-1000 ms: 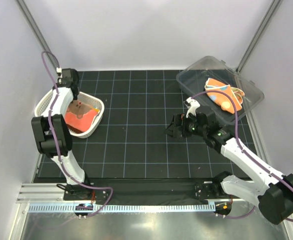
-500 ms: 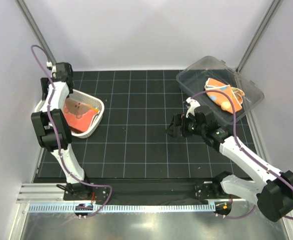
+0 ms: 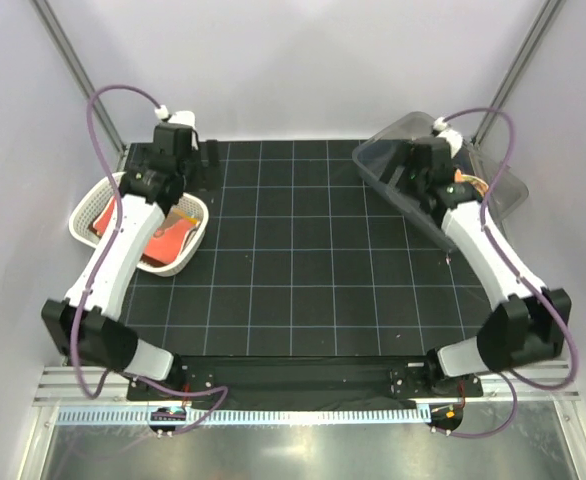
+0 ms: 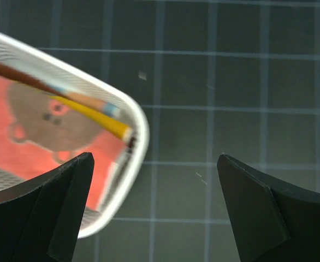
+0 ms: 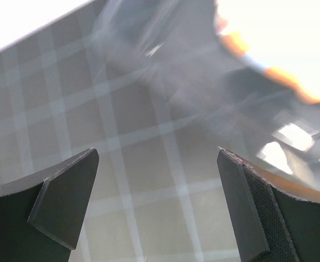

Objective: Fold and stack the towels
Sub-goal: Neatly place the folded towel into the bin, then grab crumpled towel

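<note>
Red-orange towels (image 3: 165, 240) lie piled in the white mesh basket (image 3: 85, 206) at the left. In the left wrist view the top towel (image 4: 40, 128) shows a brown bear shape and a yellow edge, inside the basket's rim (image 4: 141, 128). My left gripper (image 3: 201, 158) hangs open and empty above the mat, just beyond the basket's far right corner. Another orange towel (image 3: 465, 182) lies in the clear plastic bin (image 3: 383, 150) at the back right, mostly hidden by my right arm. My right gripper (image 3: 405, 170) stands open and empty over the bin's left part. Its blurred wrist view shows the towel's orange and blue edge (image 5: 242, 46).
A black mat with a white grid (image 3: 293, 250) covers the table between basket and bin. Grey walls and slanted metal posts close in the back and sides. Both arm bases sit at the near edge.
My left gripper opened, rose out of the basket and swung toward the back of the mat. My right arm moved from the mat's middle to over the clear bin.
</note>
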Action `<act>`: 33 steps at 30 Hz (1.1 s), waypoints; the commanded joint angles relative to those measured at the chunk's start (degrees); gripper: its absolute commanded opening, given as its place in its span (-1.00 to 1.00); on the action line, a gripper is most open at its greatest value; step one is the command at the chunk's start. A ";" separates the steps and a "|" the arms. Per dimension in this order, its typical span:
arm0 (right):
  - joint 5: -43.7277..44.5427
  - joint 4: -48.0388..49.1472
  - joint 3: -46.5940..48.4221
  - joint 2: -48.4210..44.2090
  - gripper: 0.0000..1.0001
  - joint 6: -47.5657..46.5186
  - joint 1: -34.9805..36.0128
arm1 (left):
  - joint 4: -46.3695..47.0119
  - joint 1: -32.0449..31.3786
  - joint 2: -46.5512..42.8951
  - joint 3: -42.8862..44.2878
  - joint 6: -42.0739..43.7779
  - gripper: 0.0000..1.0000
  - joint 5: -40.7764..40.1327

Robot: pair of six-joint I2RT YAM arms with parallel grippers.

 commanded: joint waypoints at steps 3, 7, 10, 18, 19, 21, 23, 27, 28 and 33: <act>9.73 -3.88 10.33 12.04 0.99 -3.00 -10.69 | 0.59 -11.45 -6.12 -7.22 -2.35 0.99 16.02; 3.51 -3.88 16.22 22.40 0.97 -3.88 -19.91 | 3.93 -16.06 -9.47 -13.80 -4.36 0.99 22.52; 3.58 -7.13 23.07 30.85 0.97 -2.57 -22.39 | 8.58 -16.32 -11.40 -18.80 -7.17 0.99 28.66; 1.91 -4.50 33.62 46.57 0.95 -4.41 -25.21 | 6.40 -16.68 -11.14 -18.39 -5.87 0.99 19.91; 1.30 -4.32 34.68 47.47 0.93 -4.93 -25.38 | 6.92 -16.76 -11.49 -18.47 -5.86 0.99 20.15; 0.33 -3.45 34.78 48.61 0.70 -6.07 -26.26 | 7.45 -16.67 -12.02 -17.95 -6.47 0.99 20.42; -0.99 -1.96 34.25 48.36 0.24 -8.35 -26.70 | 7.63 -16.50 -13.07 -17.68 -6.74 0.99 24.27; -3.18 -2.12 35.12 44.06 -0.50 -14.58 -26.70 | 8.24 -16.50 -16.06 -17.42 -7.79 0.99 23.41; -3.19 -2.99 36.61 41.61 -0.81 -15.13 -26.70 | 8.24 -16.50 -17.19 -17.33 -7.71 0.99 22.89; -9.50 -6.69 37.76 31.15 -0.98 -14.43 -26.35 | 7.46 -16.50 -18.87 -16.72 -7.18 0.99 20.86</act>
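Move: Inside the grey tub, the orange towel lies about 19 cm to the right of the right hand, some 12 cm farther out and 20 cm below it. The tub's own middle is roughly 17 cm right and 12 cm ahead. From the left hand the orange towel is far off, around 68 cm right and 12 cm ahead; the white bin with the folded red towel sits about 15 cm left of that hand, nearly level fore and aft. Swinging some 22 cm right while dropping about 19 cm and reaching forward, the open right hand tips down over the orange towel in the grey tub, shuts its fingers on a bunched fold and starts lifting. Meanwhile the empty left hand withdraws right and back from the white bin, turning about 30 degrees clockwise, dipping and then rising, its fingers staying open. ##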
